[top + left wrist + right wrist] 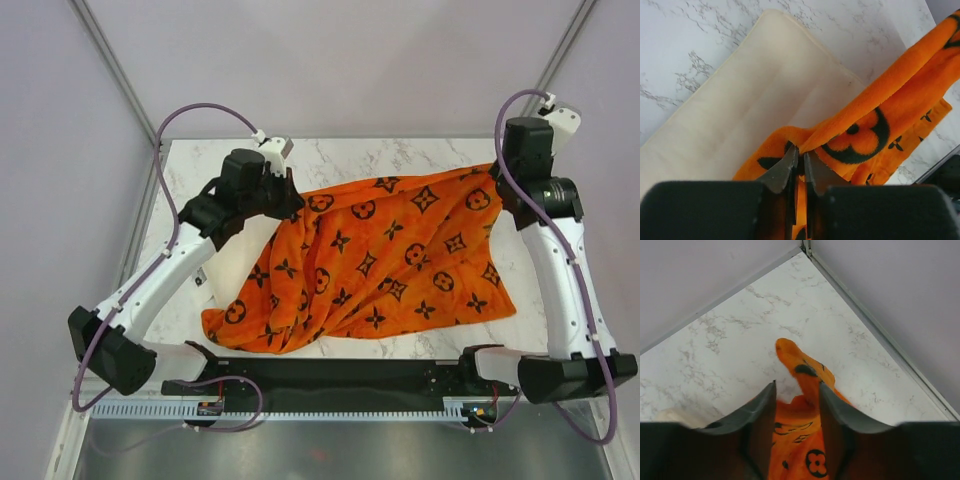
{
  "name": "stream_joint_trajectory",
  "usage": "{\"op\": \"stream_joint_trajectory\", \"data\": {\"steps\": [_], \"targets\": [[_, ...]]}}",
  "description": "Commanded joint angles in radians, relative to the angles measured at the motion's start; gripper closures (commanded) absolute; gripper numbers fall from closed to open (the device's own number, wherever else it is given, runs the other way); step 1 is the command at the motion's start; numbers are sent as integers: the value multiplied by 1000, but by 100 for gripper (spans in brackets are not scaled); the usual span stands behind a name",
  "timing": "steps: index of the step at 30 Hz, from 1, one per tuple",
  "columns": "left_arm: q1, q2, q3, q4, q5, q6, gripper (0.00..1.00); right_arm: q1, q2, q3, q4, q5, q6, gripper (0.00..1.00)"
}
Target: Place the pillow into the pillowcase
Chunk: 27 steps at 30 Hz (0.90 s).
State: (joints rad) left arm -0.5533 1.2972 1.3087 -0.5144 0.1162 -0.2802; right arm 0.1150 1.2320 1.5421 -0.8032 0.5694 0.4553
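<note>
The orange pillowcase [390, 255] with black motifs lies spread and wrinkled across the table. It covers most of the cream pillow [232, 262], which shows only at the left. My left gripper [287, 192] is shut on the case's upper-left edge. In the left wrist view its jaws [801, 152] pinch a fold of the pillowcase [875, 130] lifted above the ridged pillow [740, 110]. My right gripper [497, 182] is at the case's far right corner. In the right wrist view its jaws [797, 384] stand apart with the pillowcase corner [795, 440] between them, touching the right finger.
The marble table [350, 155] ends at a metal rail [880, 325] close beyond the right gripper, with grey enclosure walls behind and at both sides. A black mounting bar [340, 375] runs along the near edge between the arm bases.
</note>
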Motion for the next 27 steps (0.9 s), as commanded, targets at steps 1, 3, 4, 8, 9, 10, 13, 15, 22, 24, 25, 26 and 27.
{"op": "stream_joint_trajectory", "data": {"steps": [1,3,4,8,9,10,13,15,22,24,25,26,27], "targets": [[33,20,76,50,102,-70,84,-55,69,78,53,-129,13,47],[38,39,98,10,-13,-42,66,-52,63,60,65,-239,8,8],[39,60,127,-7,-47,-31,57,-48,41,41,81,-278,-7,2],[41,108,213,-91,-186,-10,27,35,14,-14,113,-380,-44,2],[41,106,221,-114,-197,-10,26,55,6,-60,131,-449,-55,2],[41,79,215,-116,-208,-13,26,101,-18,-91,180,-486,-59,3],[41,10,146,-113,-277,-40,23,191,-52,-204,242,-614,-61,7],[50,-87,80,-69,-309,-95,6,329,-55,-262,278,-612,-35,7],[165,-335,-286,34,-348,-244,0,736,64,-355,409,-453,127,2],[217,-371,-370,39,-357,-304,0,811,153,-341,417,-410,154,2],[234,-375,-393,42,-355,-318,0,842,182,-336,423,-381,176,2],[263,-377,-414,43,-365,-351,0,851,211,-333,427,-370,187,2],[276,-377,-433,42,-375,-367,0,859,237,-332,436,-367,198,2]]}}
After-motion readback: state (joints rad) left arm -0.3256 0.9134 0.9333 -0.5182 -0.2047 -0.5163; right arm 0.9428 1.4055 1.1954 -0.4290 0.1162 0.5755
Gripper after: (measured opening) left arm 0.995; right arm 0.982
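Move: From the left gripper, the pillow's bare left part lies about 17 cm to the left, 3 cm ahead and some 25 cm below. The pillowcase's left end is roughly 15 cm left, 14 cm back and 27 cm below. From the right gripper, the pillowcase's near-left part, draped over the pillow, is some 42 cm left, 10 cm back and 33 cm below. The covered middle of the pillow is equally far left, level ahead. Open both grippers wide and let go of the pillowcase's raised far edge with a short forward flick. Sweep the right gripper about 37 cm left, back and down over the draped case, turning it counter-clockwise by some 65 degrees. Bring the left gripper left by about 15 cm towards the pillow's bare left part, rising slightly, then sinking, and turn it counter-clockwise. ##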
